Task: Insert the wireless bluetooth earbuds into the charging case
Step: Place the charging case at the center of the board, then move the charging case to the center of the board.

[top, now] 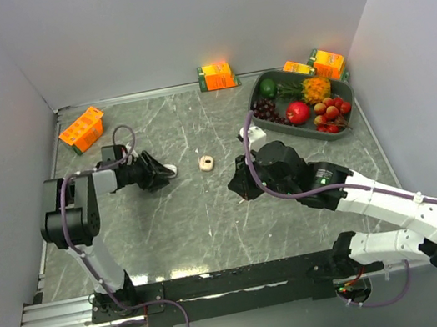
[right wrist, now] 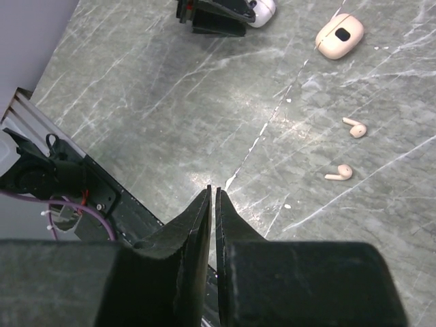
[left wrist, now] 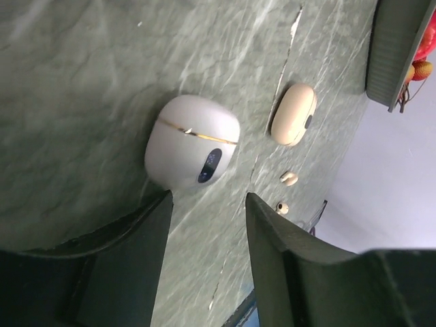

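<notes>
A white rounded charging case (left wrist: 193, 139) lies shut on the marble table, just past my left gripper's fingertips. My left gripper (left wrist: 208, 199) is open with nothing between its jaws, and it shows beside that case (top: 171, 170) in the top view. A smaller beige case (right wrist: 339, 35) lies further right (top: 207, 163). Two pale-beige earbuds lie loose on the table (right wrist: 355, 127) (right wrist: 340, 173), apart from both cases. My right gripper (right wrist: 212, 189) hovers over bare table to their left, its jaws together but for a thin slit, holding nothing. In the top view the right arm hides the earbuds.
A dark tray (top: 253, 92) of fruit stands at the back right; its corner shows in the left wrist view (left wrist: 392, 54). Orange cartons stand at the back left (top: 82, 129), back middle (top: 217, 76) and behind the tray (top: 328, 64). The base rail (right wrist: 75, 184) runs along the near edge.
</notes>
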{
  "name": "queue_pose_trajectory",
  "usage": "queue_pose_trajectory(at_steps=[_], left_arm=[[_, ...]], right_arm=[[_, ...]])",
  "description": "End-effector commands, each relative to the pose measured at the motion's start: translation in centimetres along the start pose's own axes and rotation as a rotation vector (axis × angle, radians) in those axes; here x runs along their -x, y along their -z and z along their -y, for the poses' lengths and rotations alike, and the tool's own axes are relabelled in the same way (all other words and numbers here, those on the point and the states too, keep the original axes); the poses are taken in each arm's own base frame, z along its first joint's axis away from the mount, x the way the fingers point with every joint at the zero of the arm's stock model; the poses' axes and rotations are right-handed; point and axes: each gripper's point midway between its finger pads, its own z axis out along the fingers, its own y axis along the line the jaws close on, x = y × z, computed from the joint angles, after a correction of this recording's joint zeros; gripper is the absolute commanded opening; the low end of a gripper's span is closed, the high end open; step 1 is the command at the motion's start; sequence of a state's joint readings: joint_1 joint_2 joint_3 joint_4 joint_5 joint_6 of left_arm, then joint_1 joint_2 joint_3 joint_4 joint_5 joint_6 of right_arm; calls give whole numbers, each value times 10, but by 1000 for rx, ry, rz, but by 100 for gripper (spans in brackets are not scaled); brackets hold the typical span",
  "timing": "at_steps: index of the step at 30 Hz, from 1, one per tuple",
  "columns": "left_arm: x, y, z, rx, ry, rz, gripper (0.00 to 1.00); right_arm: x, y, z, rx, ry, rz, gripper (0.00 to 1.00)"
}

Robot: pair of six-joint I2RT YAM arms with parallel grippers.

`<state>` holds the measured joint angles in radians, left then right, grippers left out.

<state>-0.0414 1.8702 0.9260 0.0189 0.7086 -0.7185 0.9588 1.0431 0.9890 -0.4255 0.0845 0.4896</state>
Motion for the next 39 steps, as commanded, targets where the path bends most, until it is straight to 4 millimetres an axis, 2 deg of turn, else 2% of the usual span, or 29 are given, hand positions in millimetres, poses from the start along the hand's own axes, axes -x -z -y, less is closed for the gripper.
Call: queue_pose_trajectory(at_steps=[1, 3, 5, 6, 8, 9, 10, 11, 12, 13, 15, 17, 20, 22, 24, 25, 27, 28, 32, 35, 36, 39], left_arm=[[-16, 15, -42, 180, 46, 2, 55], [-16, 26, -33, 173, 28, 28, 55], [-26, 39, -37, 213, 40, 24, 55], [-21, 53, -26, 223, -4, 80, 55], [-26, 71, -25, 278, -18, 118, 55], [-14, 87, -14, 305, -69, 212, 56], [-14, 91, -6, 318, -111, 245, 56], [-13, 97, 1, 334, -144, 283, 59], [-8, 108, 17, 337, -193, 358, 68], [-11, 109, 23, 388, -253, 415, 98], [-9, 115, 42, 364, -279, 513, 96], [-14, 110, 46, 313, -246, 532, 96], [-11, 107, 69, 180, -249, 588, 96], [-11, 108, 87, 122, -243, 627, 96], [-12, 104, 96, 109, -223, 629, 96], [-14, 102, 115, 84, -243, 613, 96], [-19, 86, 105, 188, -262, 553, 96], [-22, 82, 120, 189, -292, 545, 96], [-32, 52, 107, 343, -321, 506, 96], [-44, 34, 111, 281, -341, 453, 96], [-48, 26, 122, 208, -365, 438, 96], [-46, 17, 116, 256, -377, 427, 96]], right_arm=[[12, 8, -3, 21, -26, 52, 15], [12, 9, -3, 17, -21, 55, 15], [13, 11, 0, 4, -15, 57, 15], [13, 11, 1, 0, -6, 57, 16], [13, 9, 6, -22, 1, 64, 17], [15, 8, 8, -32, 9, 71, 20], [13, 5, 11, -47, 10, 69, 21], [16, 4, 15, -70, 11, 82, 23], [17, 3, 18, -88, 14, 88, 28], [17, 1, 19, -99, 15, 84, 31], [18, 1, 25, -135, 22, 80, 36], [20, 2, 27, -151, 22, 80, 39], [21, 5, 31, -172, 8, 92, 47], [20, 3, 36, -193, -8, 105, 57], [17, -1, 42, -214, -11, 110, 67], [17, -7, 43, -219, -9, 109, 68], [22, -13, 46, -232, -7, 101, 67], [16, -20, 47, -238, -3, 64, 67], [19, -29, 47, -247, 0, 40, 65], [23, -28, 53, -260, -26, 60, 65], [22, -27, 55, -261, -37, 63, 65], [21, -21, 61, -263, -49, 73, 65]])
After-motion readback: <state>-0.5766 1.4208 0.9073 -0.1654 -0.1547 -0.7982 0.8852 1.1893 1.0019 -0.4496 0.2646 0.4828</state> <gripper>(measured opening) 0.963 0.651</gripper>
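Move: Nothing is held. The pink case lies about 14 cm to the left hand's right, 2 cm ahead and 2 cm below. The white case sits just past its fingertips, 3 cm right, 2 cm ahead and 2 cm below. From the right hand, the nearer pink earbud is roughly 6 cm ahead, 4 cm left and 23 cm below; the second earbud is 11 cm ahead and 6 cm left, the pink case 19 cm ahead and 12 cm left, both equally low. Already clear of the white case, the left fingers back off some 5 cm, drifting left, then rise about 11 cm while opening wide; the hand next swings right, high across the board to the pink case's side, its wrist turning roughly 35 degrees. The right hand spreads its fingers and reaches forward and down, about 5 cm each, towards the pink earbuds, turning slightly clockwise. ##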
